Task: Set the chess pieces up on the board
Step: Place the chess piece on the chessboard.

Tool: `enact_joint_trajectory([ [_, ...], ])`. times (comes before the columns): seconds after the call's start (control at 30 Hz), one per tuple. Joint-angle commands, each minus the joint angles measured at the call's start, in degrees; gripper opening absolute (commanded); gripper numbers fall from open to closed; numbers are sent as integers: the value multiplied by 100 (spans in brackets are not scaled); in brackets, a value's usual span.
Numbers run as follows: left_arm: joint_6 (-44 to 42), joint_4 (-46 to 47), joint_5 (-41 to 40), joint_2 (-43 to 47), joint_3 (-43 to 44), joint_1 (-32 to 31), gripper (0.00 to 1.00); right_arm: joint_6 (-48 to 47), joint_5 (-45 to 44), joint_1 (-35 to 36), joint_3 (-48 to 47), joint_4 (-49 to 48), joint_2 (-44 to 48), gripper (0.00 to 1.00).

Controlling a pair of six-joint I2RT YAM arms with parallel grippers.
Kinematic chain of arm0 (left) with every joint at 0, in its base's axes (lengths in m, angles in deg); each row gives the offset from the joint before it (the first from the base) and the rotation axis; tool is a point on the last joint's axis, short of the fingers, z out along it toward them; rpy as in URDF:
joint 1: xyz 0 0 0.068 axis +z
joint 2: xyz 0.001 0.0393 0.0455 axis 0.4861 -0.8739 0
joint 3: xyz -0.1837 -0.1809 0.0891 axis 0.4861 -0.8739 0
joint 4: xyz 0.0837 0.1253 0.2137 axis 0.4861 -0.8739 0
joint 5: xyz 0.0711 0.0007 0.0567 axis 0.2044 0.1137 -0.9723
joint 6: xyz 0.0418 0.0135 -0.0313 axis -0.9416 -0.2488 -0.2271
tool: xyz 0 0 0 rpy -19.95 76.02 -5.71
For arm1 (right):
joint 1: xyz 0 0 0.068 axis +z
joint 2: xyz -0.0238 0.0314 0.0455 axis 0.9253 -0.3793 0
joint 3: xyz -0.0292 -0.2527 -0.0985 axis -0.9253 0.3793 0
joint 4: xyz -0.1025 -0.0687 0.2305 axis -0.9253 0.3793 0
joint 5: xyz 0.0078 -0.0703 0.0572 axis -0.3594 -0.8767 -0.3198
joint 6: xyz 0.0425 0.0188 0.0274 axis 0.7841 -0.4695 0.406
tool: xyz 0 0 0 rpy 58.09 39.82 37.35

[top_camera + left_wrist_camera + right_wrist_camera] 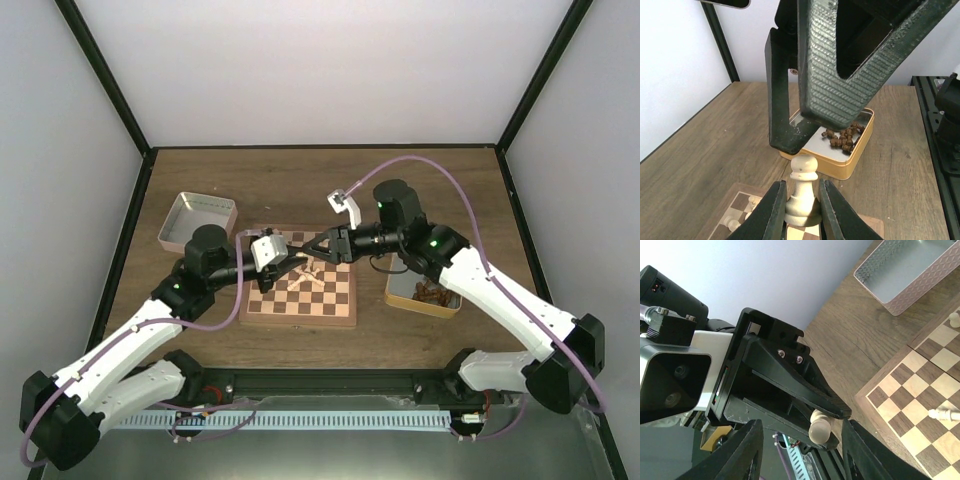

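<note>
My left gripper is shut on the base of an upright cream pawn, held high above the board. My right gripper is open, and its fingers straddle the pawn's round head and the left fingertips without touching the pawn. In the top view both grippers, left and right, meet over the board. Several other cream chess pieces lie in a loose heap on the board, and two show at its edge.
A yellow tin with several dark brown pieces sits right of the board. A shallow pale tray stands at the back left, also seen as the patterned tray. Black frame posts border the table.
</note>
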Motion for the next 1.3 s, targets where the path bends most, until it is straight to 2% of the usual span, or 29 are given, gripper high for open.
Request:
enact_joint_trajectory([
  [0.0,-315,-46,107,29,131,-35,4,-109,196,28,54,-56,-110,43],
  [0.13,-300,-58,-11,24,145,-46,4,-93,132,34,-21,15,-279,36],
  [0.3,-320,-30,15,-26,144,-51,4,-82,89,51,-53,19,-414,34],
  [0.43,-309,-27,-37,-38,140,-51,5,-58,85,85,-64,-22,-448,17],
  [0.57,-169,-36,-194,-4,136,-55,19,23,-43,98,-44,-102,-432,5],
  [0.67,11,-40,-480,55,137,-59,36,85,-184,95,-19,-145,-413,3],
  [0.73,152,-75,-823,121,138,-63,46,86,-409,100,-23,-118,-430,3],
  [0.87,239,-393,-1380,369,93,-55,58,-137,-1164,95,-165,90,-635,5],
  [1.03,725,-467,-2196,839,-19,-55,63,-659,-2760,201,-477,407,-1456,5],
  [1.17,1788,-473,-3776,1134,100,-55,66,-952,-3915,391,-922,626,-2494,6],
  [1.27,2149,-778,-4798,1120,365,-48,67,-1061,-4396,514,-1312,741,-3111,6],
])
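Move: The light chess piece is held at the left fingertips, its middle about 1 cm right of that hand point. From the open right hand, it lies about 1 cm forward, 1 cm left and 3 cm below. The board's middle is about 7 cm ahead of the right hand, 2 cm left and 25 cm down. Loose light pieces lie about 5 cm ahead, 1 cm left and 24 cm below it; the row already set stands some 17 cm ahead, 9 cm left and 24 cm below. Lower the right gripper about 2.5 cm around the chess piece, easing left, and pinch it while the left hand holds nearly still. Then open the left fingers and draw that hand left, forward and up, swinging it some 30 degrees counter-clockwise. Carry the piece with the right hand about 13 cm down and 10 cm forward towards the board's far rows, tipping its fingers downward. ##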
